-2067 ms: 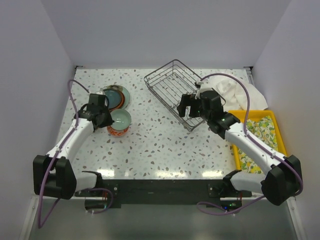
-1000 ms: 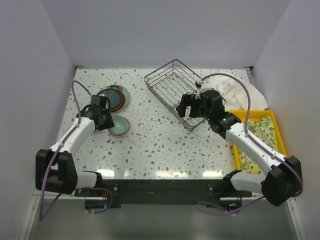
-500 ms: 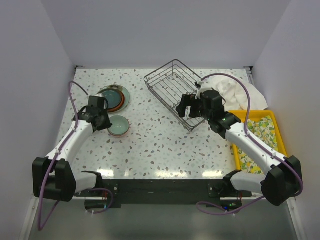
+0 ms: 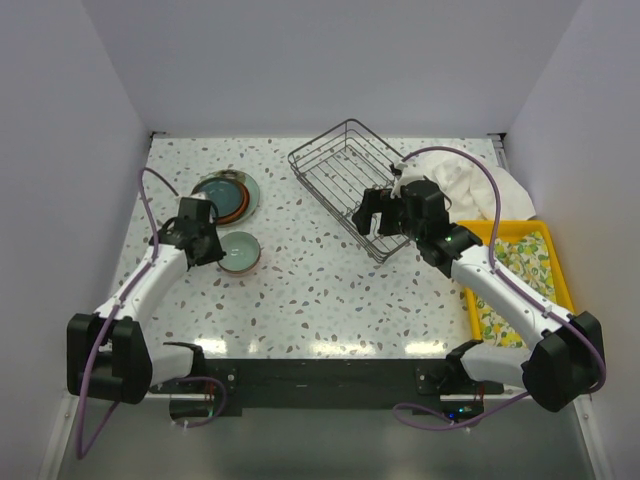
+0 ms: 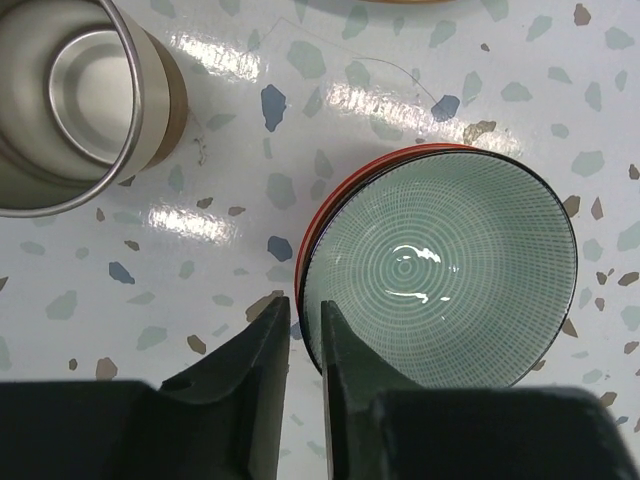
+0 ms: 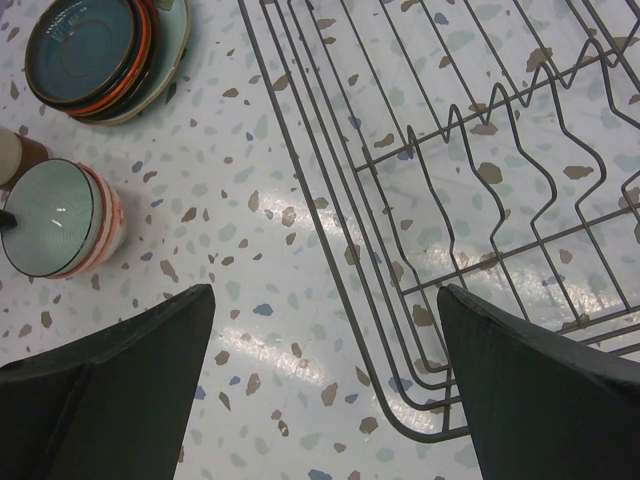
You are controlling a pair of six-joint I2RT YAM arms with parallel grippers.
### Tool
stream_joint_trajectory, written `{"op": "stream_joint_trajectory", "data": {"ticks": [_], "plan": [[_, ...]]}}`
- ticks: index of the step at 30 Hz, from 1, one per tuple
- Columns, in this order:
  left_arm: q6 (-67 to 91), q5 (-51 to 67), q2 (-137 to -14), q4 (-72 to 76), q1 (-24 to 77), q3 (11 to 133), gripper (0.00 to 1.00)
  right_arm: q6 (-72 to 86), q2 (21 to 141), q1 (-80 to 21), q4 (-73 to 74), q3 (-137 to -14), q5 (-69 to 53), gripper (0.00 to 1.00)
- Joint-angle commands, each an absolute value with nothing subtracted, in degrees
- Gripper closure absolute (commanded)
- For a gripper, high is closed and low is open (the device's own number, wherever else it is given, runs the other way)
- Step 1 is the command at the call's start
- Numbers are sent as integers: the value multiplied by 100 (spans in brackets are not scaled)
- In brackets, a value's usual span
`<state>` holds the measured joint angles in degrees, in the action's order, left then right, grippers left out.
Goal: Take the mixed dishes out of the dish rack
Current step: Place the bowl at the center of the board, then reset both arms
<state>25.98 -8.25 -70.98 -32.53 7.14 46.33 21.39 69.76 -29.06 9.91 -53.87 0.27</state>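
A pale green bowl (image 4: 240, 252) sits in a red patterned bowl on the table, in front of a stack of plates (image 4: 228, 195). My left gripper (image 4: 214, 250) is at the bowl's left rim. In the left wrist view the bowl (image 5: 440, 265) fills the right half, and my left gripper (image 5: 305, 310) has its jaws nearly together with the rim in the slit. A cream and brown cup (image 5: 80, 100) stands close by on the left. My right gripper (image 4: 372, 215) hangs wide open over the near corner of the dish rack (image 4: 335, 170), which holds no dish that I can see.
A white cloth (image 4: 470, 185) lies bunched at the back right beside the rack. In front of the cloth is a yellow tray (image 4: 500, 227) holding a patterned item. White walls close in the table on the left, back and right.
The bowl, shown tilted and raised earlier, now rests in the red patterned bowl. The left jaws have opened slightly at its rim. The right arm has not moved.
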Motion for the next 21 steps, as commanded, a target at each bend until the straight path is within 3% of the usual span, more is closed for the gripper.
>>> {"op": "stream_joint_trajectory", "data": {"ticks": [1,9,12,17,21], "plan": [[2646,-870,-6829,-3217,677,4675,71,2057,6873,-2874,993,-5519,-18,3],[2619,-1055,-5952,-3550,677,5079,53,1785,6549,-2874,1265,-5643,368,2],[2514,-1186,-5310,-3647,677,5203,42,1697,6285,-2865,1432,-5625,834,2],[2303,-1608,-4036,-4033,685,5449,13,1486,5477,-2865,1889,-5651,1948,2],[2215,-1828,-3254,-4306,808,5748,4,1293,4756,-2874,1925,-5476,2661,2]]}}
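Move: My left fingers straddle the left rim of the green bowl, already set down on the other bowls; its middle lies about 5 cm to my right, 2 cm ahead and 3 cm lower. The steel cup stands some 9 cm to my left and 3 cm ahead, the plate stack about 18 cm straight ahead, both a few centimetres lower. From my right hand the green bowl is about 36 cm left, 4 cm back and 15 cm down. I open my left fingers from a narrow gap to nearly full, freeing the bowl's rim, and lift that hand clear, slowly then fast, about 18 cm up and slightly back, tipping the fingers up some 35 degrees. My right hand, empty and open, soon swings right and up away from the bowls, turning a little clockwise. ##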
